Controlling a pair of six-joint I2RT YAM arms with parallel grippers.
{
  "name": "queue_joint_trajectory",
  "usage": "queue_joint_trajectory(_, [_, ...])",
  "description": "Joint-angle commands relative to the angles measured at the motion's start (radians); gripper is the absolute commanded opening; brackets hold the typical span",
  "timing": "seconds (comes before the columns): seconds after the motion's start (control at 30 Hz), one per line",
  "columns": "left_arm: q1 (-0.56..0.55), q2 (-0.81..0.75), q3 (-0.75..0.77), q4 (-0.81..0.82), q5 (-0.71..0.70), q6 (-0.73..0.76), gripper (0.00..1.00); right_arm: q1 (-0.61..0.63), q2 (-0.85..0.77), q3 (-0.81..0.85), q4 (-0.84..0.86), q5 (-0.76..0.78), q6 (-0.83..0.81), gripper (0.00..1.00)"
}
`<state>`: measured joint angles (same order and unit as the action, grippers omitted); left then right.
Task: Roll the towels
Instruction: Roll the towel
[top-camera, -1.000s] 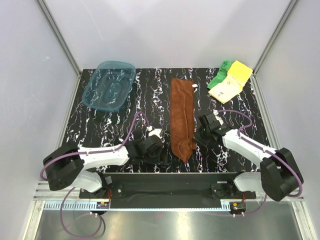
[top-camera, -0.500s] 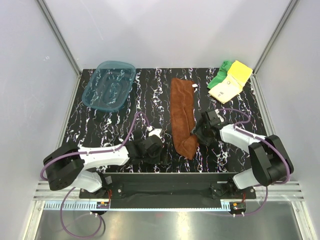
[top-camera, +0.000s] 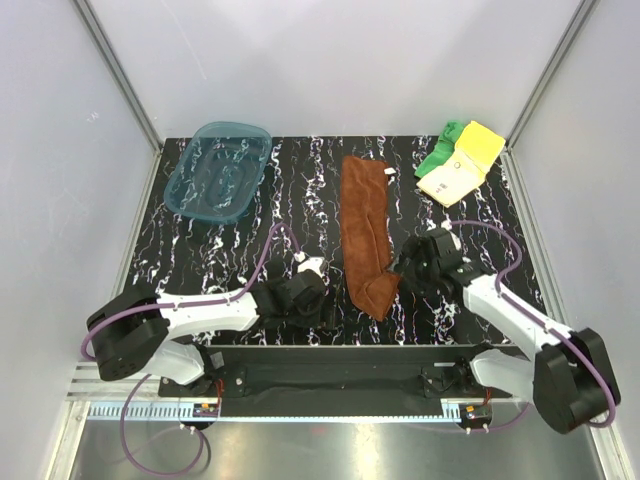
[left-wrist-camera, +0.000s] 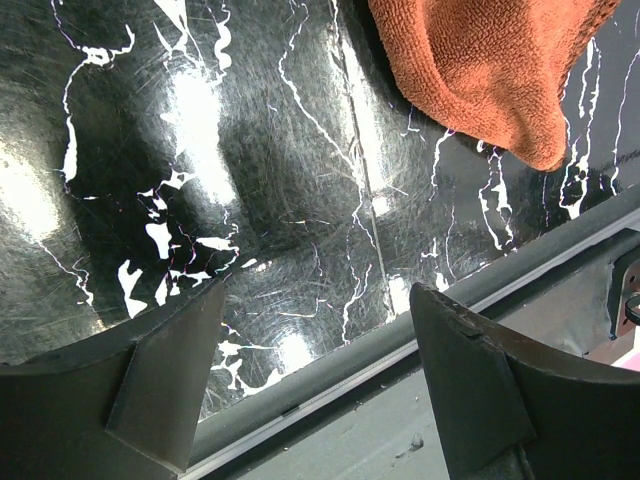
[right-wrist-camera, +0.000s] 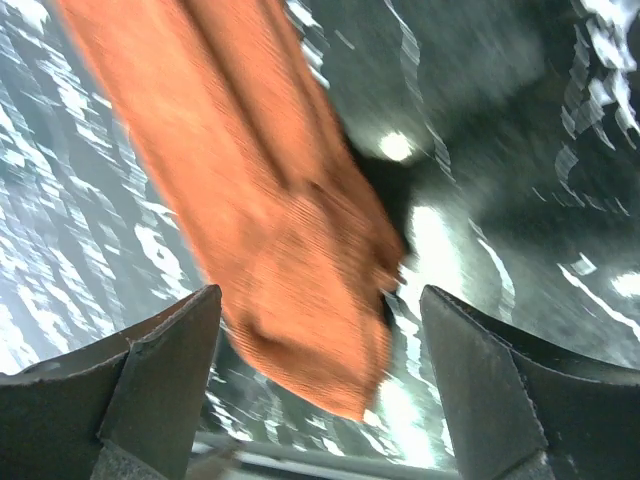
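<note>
The rust-brown towel (top-camera: 366, 230) lies folded into a long strip down the middle of the black marbled table (top-camera: 250, 240). Its near end (right-wrist-camera: 300, 290) is doubled over and lies on the table. My right gripper (top-camera: 406, 268) stands open just right of that end; in the blurred right wrist view the towel end shows between the spread fingers of the gripper (right-wrist-camera: 320, 350), untouched. My left gripper (top-camera: 322, 310) is open and empty, left of the towel end (left-wrist-camera: 490, 60), near the table's front edge. The pale yellow towel (top-camera: 460, 170) and the green towel (top-camera: 438, 152) lie together at the far right corner.
A translucent teal tray (top-camera: 218, 170) sits at the far left corner. The table's near rail (left-wrist-camera: 420, 330) runs just below the left fingers. Grey walls and metal posts close in the table on three sides.
My right gripper has opened and let go of the brown towel's near end, then drawn back a little to the right. The towel end shifted slightly right. The left arm has stayed put.
</note>
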<state>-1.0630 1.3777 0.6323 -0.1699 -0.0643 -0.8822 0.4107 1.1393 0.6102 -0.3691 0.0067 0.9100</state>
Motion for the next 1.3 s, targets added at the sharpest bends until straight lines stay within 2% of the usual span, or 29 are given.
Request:
queue_joint_trajectory(0.0, [-0.005,-0.002,-0.006,0.043,-0.003,0.011,0.80,0.016,-0.056,-0.125,-0.008,-0.051,-0.005,0.88])
queue_joint_trajectory(0.17, [-0.005,-0.002,-0.009,0.043,-0.002,0.008,0.79,0.048,-0.165,-0.285,0.099,-0.119,0.056,0.75])
queue_joint_trajectory(0.27, [-0.005,0.007,-0.006,0.041,0.000,0.008,0.79,0.132,-0.196,-0.317,0.137,-0.091,0.099,0.71])
queue_joint_trajectory(0.4, [-0.005,0.021,0.000,0.041,0.003,0.006,0.78,0.217,-0.159,-0.334,0.203,-0.063,0.133,0.70])
queue_joint_trajectory(0.57, [-0.005,0.027,0.003,0.040,0.003,0.006,0.78,0.258,-0.075,-0.354,0.271,-0.063,0.170,0.66])
queue_joint_trajectory(0.67, [-0.005,0.032,0.000,0.038,0.001,0.005,0.78,0.258,-0.049,-0.365,0.303,-0.057,0.173,0.50])
queue_joint_trajectory(0.7, [-0.005,0.031,-0.002,0.037,0.001,0.005,0.77,0.258,-0.046,-0.366,0.311,-0.056,0.174,0.37])
queue_joint_trajectory(0.83, [-0.005,0.034,-0.005,0.035,-0.002,0.005,0.77,0.258,-0.059,-0.363,0.289,-0.050,0.178,0.16])
queue_joint_trajectory(0.93, [-0.005,0.030,-0.005,0.032,-0.003,0.005,0.77,0.260,-0.093,-0.330,0.208,-0.040,0.173,0.08])
queue_joint_trajectory(1.1, [-0.005,0.035,0.000,0.036,-0.002,0.005,0.77,0.258,-0.133,-0.172,-0.005,-0.016,0.145,0.09])
queue_joint_trajectory(1.27, [-0.005,0.038,0.003,0.040,-0.002,0.005,0.77,0.258,-0.090,-0.017,-0.120,0.044,0.107,0.13])
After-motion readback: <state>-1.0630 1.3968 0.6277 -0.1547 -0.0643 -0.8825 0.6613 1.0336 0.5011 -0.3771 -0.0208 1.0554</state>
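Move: The towel's near end lies about 8 cm back from the right gripper, some 5 cm to its left and 6 cm below. The rest of the folded towel runs forward from that end as a long strip, its middle about 8 cm ahead of this gripper and 7 cm to its left. The left gripper waits roughly 11 cm back and 15 cm left of the right one; from the left gripper the near end is some 3 cm ahead and 10 cm to the right, slightly lower. Bring the open right gripper back about 7 cm and down to the towel's near end, then swing it some 5 cm left, low over the table, turning roughly 10 degrees counter-clockwise. Sink a little more, close the fingers to pinch the towel there, then raise the pinched end about 4 cm, easing forward slightly at the last. ##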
